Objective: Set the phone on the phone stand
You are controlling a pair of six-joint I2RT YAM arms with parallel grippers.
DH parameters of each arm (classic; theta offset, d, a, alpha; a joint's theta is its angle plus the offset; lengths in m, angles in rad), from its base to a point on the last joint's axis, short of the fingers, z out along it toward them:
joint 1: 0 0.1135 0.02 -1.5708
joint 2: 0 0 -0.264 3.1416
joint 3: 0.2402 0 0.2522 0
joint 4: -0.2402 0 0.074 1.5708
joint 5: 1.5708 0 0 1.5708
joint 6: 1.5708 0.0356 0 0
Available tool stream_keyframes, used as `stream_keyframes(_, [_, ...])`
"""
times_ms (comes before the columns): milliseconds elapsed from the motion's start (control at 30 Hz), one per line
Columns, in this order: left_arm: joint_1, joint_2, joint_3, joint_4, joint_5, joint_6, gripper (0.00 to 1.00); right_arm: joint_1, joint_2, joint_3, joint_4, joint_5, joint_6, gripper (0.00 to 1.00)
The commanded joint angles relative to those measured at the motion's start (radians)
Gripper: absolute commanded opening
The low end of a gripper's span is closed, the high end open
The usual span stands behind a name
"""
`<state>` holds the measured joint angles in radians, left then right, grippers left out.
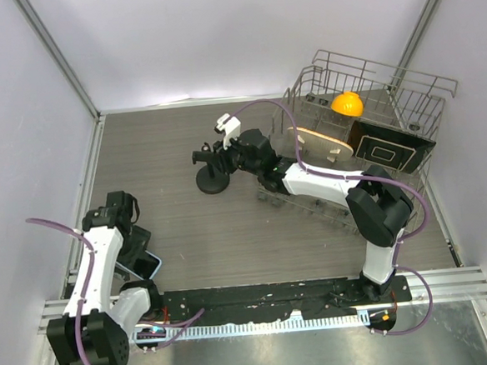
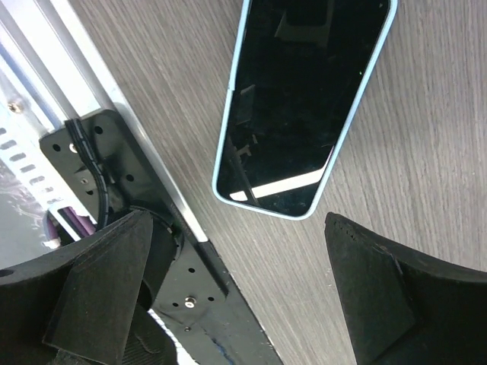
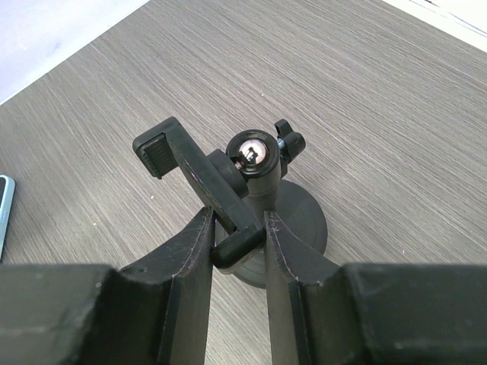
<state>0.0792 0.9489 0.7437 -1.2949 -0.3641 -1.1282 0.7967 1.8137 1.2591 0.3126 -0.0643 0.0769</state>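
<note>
The phone (image 2: 304, 99) lies flat and screen up on the wooden table, its light blue case edge showing; it also shows as the phone (image 1: 146, 265) at the near left. My left gripper (image 2: 251, 296) hovers open just short of its near end, with one finger (image 2: 99, 281) over the black mounting plate and the other finger (image 2: 403, 296) over bare table, and nothing between them. The black phone stand (image 3: 262, 171) stands upright on its disc base (image 1: 213, 183). My right gripper (image 3: 238, 228) is shut on the lower end of the stand's clamp arm.
A wire dish rack (image 1: 412, 83) at the back right holds an orange object (image 1: 347, 104), a dark board with a white outline (image 1: 389, 150) and a pale wooden piece (image 1: 323, 148). The black mounting plate (image 2: 156, 251) and metal rail run along the near edge beside the phone.
</note>
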Motion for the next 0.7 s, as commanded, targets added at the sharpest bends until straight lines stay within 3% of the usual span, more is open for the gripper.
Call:
stream_keyframes(0, [0.008, 0.024, -0.006, 0.046, 0.014, -0.05, 1.0, 0.001, -0.048, 0.049, 0.161, -0.032, -0.025, 0.01])
stream_keyframes(667, [0.034, 0.114, -0.181, 0.313, 0.108, -0.15, 1.0, -0.008, -0.071, 0.005, 0.21, -0.077, -0.037, 0.01])
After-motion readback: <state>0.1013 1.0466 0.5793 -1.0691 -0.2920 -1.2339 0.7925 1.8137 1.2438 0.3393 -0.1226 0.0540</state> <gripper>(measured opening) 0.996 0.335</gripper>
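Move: The phone lies flat on the table below the open left hand, its middle about 3 cm ahead of it, 4 cm to its left and roughly 8 cm down. From the left hand the phone stand is some 26 cm ahead and 20 cm to the right, its middle at nearly the same height. For the right hand, which already grips the end of the stand's clamp, the phone lies about 23 cm back, 25 cm to the left and 19 cm below. The left hand sinks about 5 cm towards the back-right end of the phone, its fingers wide open, easing only about a centimetre forward and a centimetre to the right as it goes and turning slightly counter-clockwise. It is still moving down at the end with no sign of touching the phone yet, while the right hand keeps its pinch on the phone stand's clamp and barely shifts. ##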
